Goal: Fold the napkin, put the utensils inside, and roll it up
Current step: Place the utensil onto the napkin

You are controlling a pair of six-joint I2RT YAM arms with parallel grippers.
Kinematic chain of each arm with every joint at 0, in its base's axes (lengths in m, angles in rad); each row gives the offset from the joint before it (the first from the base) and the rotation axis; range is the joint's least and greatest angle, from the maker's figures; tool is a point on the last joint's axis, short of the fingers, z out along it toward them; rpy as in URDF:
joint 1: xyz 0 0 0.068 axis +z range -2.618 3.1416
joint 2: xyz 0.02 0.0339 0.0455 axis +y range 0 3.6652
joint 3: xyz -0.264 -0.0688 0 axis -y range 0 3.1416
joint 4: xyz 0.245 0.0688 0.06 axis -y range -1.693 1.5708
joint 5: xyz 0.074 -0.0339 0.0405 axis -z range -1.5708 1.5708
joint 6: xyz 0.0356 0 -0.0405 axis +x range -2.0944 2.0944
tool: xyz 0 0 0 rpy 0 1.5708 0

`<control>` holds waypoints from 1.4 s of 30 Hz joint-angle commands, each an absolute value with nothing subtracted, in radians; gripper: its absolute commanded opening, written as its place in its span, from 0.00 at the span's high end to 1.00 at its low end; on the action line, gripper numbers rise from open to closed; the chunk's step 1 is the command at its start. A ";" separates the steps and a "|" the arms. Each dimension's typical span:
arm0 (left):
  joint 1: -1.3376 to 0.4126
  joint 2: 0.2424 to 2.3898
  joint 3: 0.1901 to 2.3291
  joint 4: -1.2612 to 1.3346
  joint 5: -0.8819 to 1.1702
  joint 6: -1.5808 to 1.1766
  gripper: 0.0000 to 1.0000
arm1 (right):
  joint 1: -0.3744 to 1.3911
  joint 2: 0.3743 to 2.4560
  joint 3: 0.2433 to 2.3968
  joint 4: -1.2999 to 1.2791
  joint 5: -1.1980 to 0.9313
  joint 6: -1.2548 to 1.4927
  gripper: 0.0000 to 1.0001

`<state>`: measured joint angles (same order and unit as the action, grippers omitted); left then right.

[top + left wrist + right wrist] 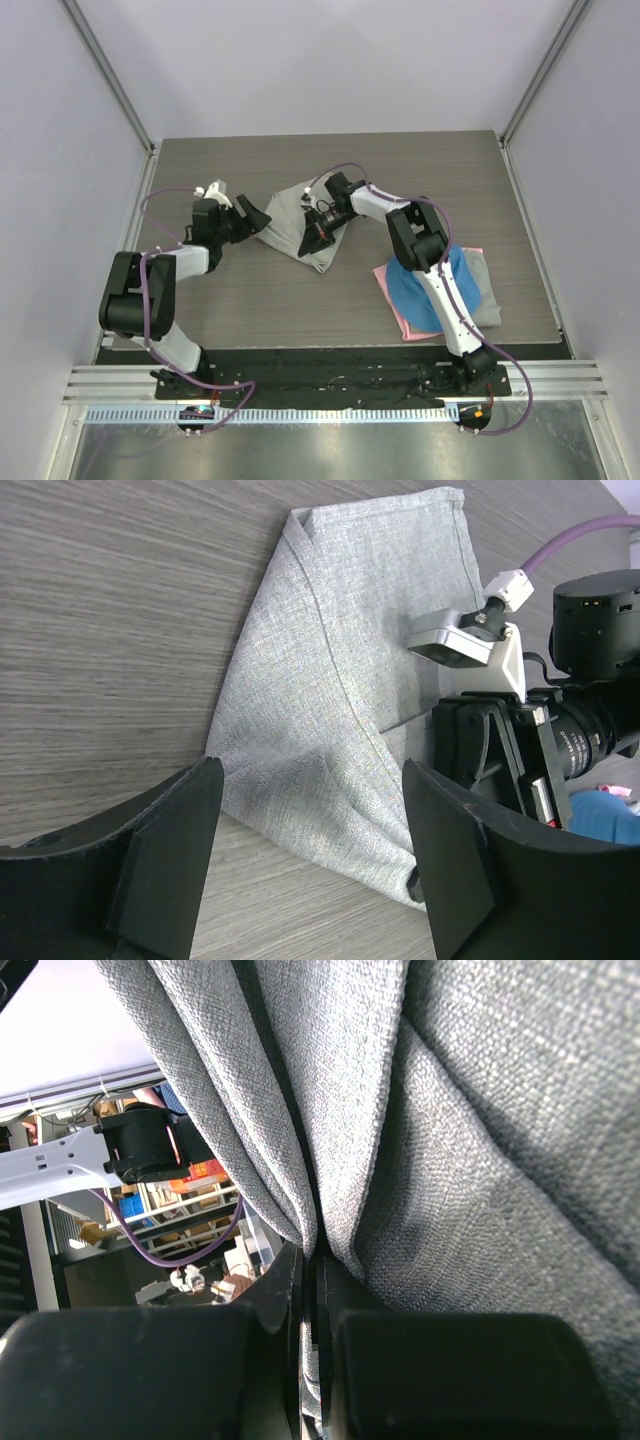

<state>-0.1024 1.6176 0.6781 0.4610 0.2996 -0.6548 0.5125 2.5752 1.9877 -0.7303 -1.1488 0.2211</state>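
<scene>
The light grey napkin lies bunched and partly lifted at mid-table. My right gripper is shut on its near edge. In the right wrist view folds of the napkin hang from the closed right gripper. My left gripper stands open just left of the cloth, not touching it. In the left wrist view the left gripper frames the napkin with its lower corner between the fingers, and the right arm's wrist sits on the cloth's right side. The utensils are out of view.
A blue cloth lies on a pink cloth at the right front, under the right arm, with another grey cloth beside them. Pale walls and metal posts close in the wooden table.
</scene>
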 commanded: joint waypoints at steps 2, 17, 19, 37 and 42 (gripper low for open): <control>-0.095 1.674 0.707 0.511 0.299 -0.686 0.28 | 0.500 2.625 1.997 -0.686 -1.026 0.218 0.99; -0.095 1.736 0.750 0.424 0.255 -0.640 0.47 | 0.500 2.634 1.997 -0.680 -1.026 0.219 0.99; -0.095 1.744 0.762 0.407 0.241 -0.629 0.50 | 0.500 2.632 1.997 -0.678 -1.028 0.219 0.99; -0.098 1.813 0.960 0.003 0.262 -0.569 1.00 | 0.511 2.367 1.902 -0.649 -0.816 0.129 0.50; -0.097 1.833 1.015 -0.103 0.284 -0.557 1.00 | 0.537 2.122 1.662 -0.455 -0.595 0.063 0.28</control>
<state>-0.1047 1.8091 0.9638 0.0299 0.2901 -0.6003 0.5247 2.3203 1.8164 -0.6189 -0.8501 0.1493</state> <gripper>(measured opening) 0.038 0.697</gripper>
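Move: The napkin's near-left corner lies almost under the left hand's open fingers, about 1 cm ahead and 5 cm below; its far-left corner is roughly 8 cm farther out than that and 3 cm to the right. The rolled near edge, held in the right fingers, is some 12 cm to the left hand's right and 3 cm back, 5 cm lower. From the right hand the near-left corner is about 12 cm left and 4 cm ahead, level in height. The left fingers close on the napkin's near-left corner and pinch it, the hand sinking about 5 cm as they shut and tipping some 20 degrees steeper, with barely any forward drift. The right hand keeps its grip on the rolled near edge until the left has all but closed, then opens wide and comes free, rising 3 cm and edging 2 cm forward as its wrist turns about 20 degrees. ##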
